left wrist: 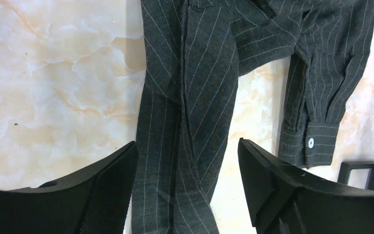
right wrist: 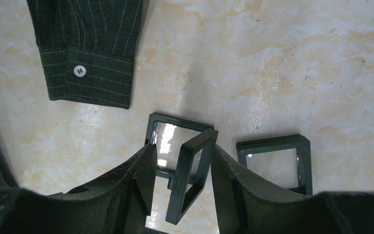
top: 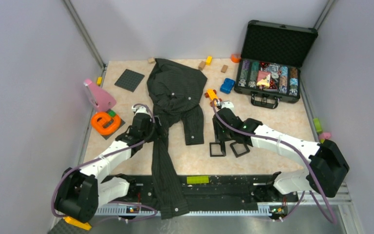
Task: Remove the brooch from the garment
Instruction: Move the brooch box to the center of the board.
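The garment lies spread down the middle of the table, one long strip of it hanging over the near edge. I see no brooch in any view. My left gripper stands open just above that dark pinstriped strip, one finger on either side and neither touching it. A cuff with a white button lies to the left of my right gripper. The right jaws are part open around a black square box frame that stands tilted on edge between them, over a flat box half.
A second black square box lies just right of the tilted one. An open case of poker chips sits at the back right. A pink piece, an orange ring and a dark baseplate lie at the left. A blue toy is beside the shirt.
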### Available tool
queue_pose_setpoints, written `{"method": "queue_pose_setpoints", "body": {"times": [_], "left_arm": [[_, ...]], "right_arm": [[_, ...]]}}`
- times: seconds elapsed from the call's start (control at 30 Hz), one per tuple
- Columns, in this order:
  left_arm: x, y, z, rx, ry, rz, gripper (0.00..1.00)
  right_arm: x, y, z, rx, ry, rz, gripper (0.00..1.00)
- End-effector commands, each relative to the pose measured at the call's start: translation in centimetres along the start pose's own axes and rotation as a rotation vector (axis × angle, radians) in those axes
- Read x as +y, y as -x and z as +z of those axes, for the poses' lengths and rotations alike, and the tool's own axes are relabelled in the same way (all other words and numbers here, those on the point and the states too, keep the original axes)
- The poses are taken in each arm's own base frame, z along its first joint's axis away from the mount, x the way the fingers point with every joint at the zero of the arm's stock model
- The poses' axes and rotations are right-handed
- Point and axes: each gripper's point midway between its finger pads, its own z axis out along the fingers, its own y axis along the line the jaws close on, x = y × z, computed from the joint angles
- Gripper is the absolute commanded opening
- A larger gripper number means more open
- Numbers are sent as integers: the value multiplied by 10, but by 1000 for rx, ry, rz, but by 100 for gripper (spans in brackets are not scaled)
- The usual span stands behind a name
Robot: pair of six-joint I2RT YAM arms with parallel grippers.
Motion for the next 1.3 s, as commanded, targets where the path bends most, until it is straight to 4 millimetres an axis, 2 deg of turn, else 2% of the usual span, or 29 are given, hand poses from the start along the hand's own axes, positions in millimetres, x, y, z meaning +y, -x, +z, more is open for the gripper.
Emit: {"method": "queue_pose_setpoints", "body": {"times": [0.0,0.1,0.17,0.3,0.37,0.5,0.73,0.87,1.0,1.1,1.2,1.27], "left_arm": [[-11,16,2,-20,-32,-38,74],[-11,15,5,-26,-56,-44,68],[-14,15,6,-25,-72,-46,68],[-16,13,12,11,-81,-44,70],[-17,12,13,20,-94,-45,67],[-17,16,13,5,-96,-28,58],[-12,15,23,22,-64,-21,57],[-13,17,25,21,-65,-12,56],[-14,18,29,33,-64,-8,55],[-17,13,33,61,-75,-17,55],[-16,10,36,71,-76,-21,55],[-16,8,39,82,-75,-20,55]], "right_arm": [[9,-18,2,52,47,31,46],[8,-22,-1,43,58,53,38],[6,-20,-3,36,47,53,29],[3,-20,-4,45,26,44,20],[0,-16,-4,37,4,40,16],[-11,5,-11,-25,-50,31,15],[-35,51,-5,-105,-90,95,11],[-57,78,4,-157,-128,162,11],[-85,94,19,-171,-171,210,11],[-114,99,24,-165,-231,242,11],[-140,96,28,-154,-268,286,12],[-148,90,32,-135,-250,321,13]]}}
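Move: The brooch box, lid raised, is almost under the right hand: about 2 cm back, 1 cm left, middle some 7 cm below. The loose frame lies level with it and roughly 9 cm to its right; the sleeve cuff is some 12 cm left and 2 cm ahead of the hand, the toy truck about 22 cm ahead and 3 cm left. The left hand has the sleeve fold 2 cm ahead and 5 cm below; the box is some 25 cm right, 6 cm back. The right fingers close on the brooch box's upright lid after dipping back and down about 3 cm, then lift it by the lid and carry it forward and right, past the loose frame towards the chip case side, some 16 cm in all, turning about 20 degrees clockwise. Meanwhile the left hand sinks about 3 cm and eases forward towards the sleeve fold, its fingers partly closing. ##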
